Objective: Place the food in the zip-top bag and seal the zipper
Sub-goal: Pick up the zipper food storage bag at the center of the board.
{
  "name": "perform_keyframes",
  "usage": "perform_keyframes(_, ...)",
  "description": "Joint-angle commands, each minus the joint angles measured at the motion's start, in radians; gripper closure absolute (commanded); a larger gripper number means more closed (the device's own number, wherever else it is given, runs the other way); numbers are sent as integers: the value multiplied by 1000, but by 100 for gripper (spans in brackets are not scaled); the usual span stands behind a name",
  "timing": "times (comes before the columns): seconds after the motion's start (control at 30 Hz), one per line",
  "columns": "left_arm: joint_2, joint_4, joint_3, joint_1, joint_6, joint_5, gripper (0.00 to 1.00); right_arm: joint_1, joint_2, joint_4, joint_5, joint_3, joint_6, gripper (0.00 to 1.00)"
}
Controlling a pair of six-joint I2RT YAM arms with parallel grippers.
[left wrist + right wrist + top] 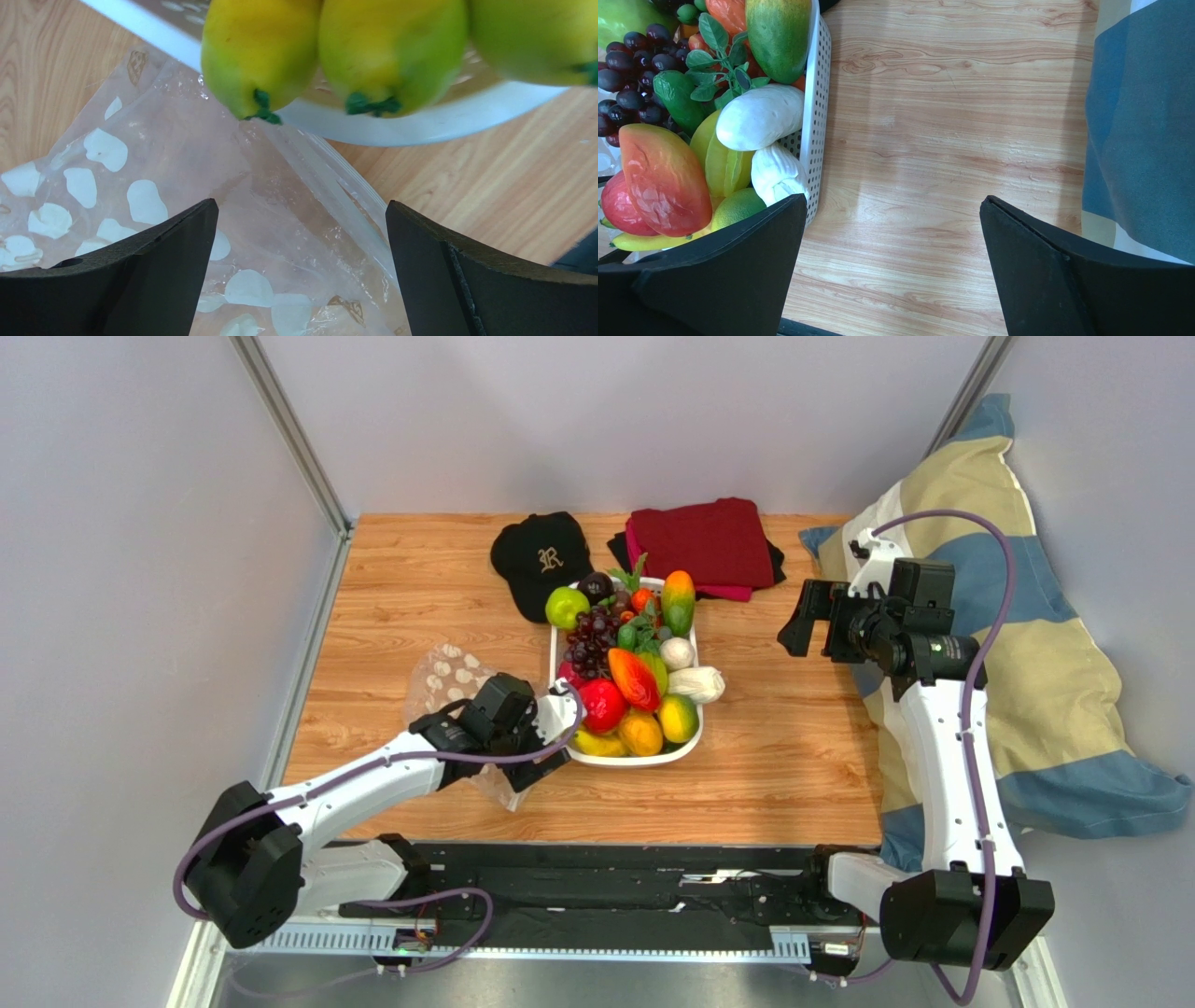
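Note:
The food (627, 669), glossy toy fruit and vegetables, is heaped in a white oblong tray (693, 742) mid-table. The zip-top bag (443, 676), clear with white dots, lies flat just left of the tray. My left gripper (553, 739) hovers open at the tray's near-left corner. In the left wrist view the left gripper (300, 204) stands over the bag (168, 196), with the zipper (345, 197) running between its fingers and yellow-green fruit (260, 49) above. My right gripper (797, 623) hangs open and empty right of the tray; the right gripper (893, 199) sees bare wood there and food (664, 178) at the left.
A black cap (540, 553) and folded dark red cloth (706, 543) lie behind the tray. A blue and tan pillow (1045, 686) fills the right edge, also in the right wrist view as the pillow (1144, 119). The perforated tray wall (816, 105) stands left of my right gripper.

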Motion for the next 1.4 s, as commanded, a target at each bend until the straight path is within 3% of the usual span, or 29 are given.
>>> perform_keyframes(0.0, -7, 97, -41, -7, -7, -111, 9, -3, -1, 20, 28, 22, -13, 0)
perform_keyframes(0.07, -20, 101, -50, -7, -4, -125, 19, -3, 2, 21, 30, 20, -13, 0)
perform_keyframes(0.1, -24, 95, -47, -6, -5, -121, 37, -3, 2, 20, 28, 19, -15, 0)
perform_keyframes(0.17, -38, 58, -23, -6, -4, -98, 56, -3, 3, 20, 25, 18, -13, 0)
perform_keyframes(0.2, -43, 40, -10, -6, -7, -95, 71, -3, 3, 21, 18, 20, -15, 0)
perform_keyframes(0.3, -52, -60, 54, 0, -48, -108, 98, -3, -4, 17, -4, 28, -40, 1)
perform_keyframes(0.47, -113, -219, 175, 104, -110, -43, 100, -3, 2, -32, -42, 112, -108, 1)
perform_keyframes(0.73, -138, -422, 430, 388, -307, 153, 100, 15, 26, -57, -185, 271, -107, 0)
perform_keyframes(0.9, -158, -459, 522, 422, -517, 201, 100, 148, 41, -26, -116, 319, -156, 0)
perform_keyframes(1.07, -259, -361, 484, 445, -715, 306, 100, 288, 95, -25, -15, 351, -237, 0)
perform_keyframes(1.37, -380, -322, 375, 457, -1066, 196, 100, 535, 218, -59, 94, 453, -251, 0)
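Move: Just under the left fingers, about 3 cm down, runs the zipper edge of the bag; the bag's middle lies roughly 8 cm ahead and 9 cm to the left. The food basket's middle is some 18 cm ahead and 17 cm to the right, about level in height, with its bananas nearest, about 6 cm ahead and 11 cm right, 3 cm higher. From the right hand the bag's middle is around 52 cm left, 3 cm back and 21 cm below. Dipping about 1 cm and easing slightly left, the left hand shuts its wide-open fingers on the bag's zipper edge, then lifts some 20 cm, swinging forward-left before drawing back, turning counter-clockwise about 45 degrees with its left side rolling down as much. Once the bag is pinched, the right hand, still open, rises and sweeps about 14 cm left over the basket's right side towards the bag, turning some 30 degrees counter-clockwise. ##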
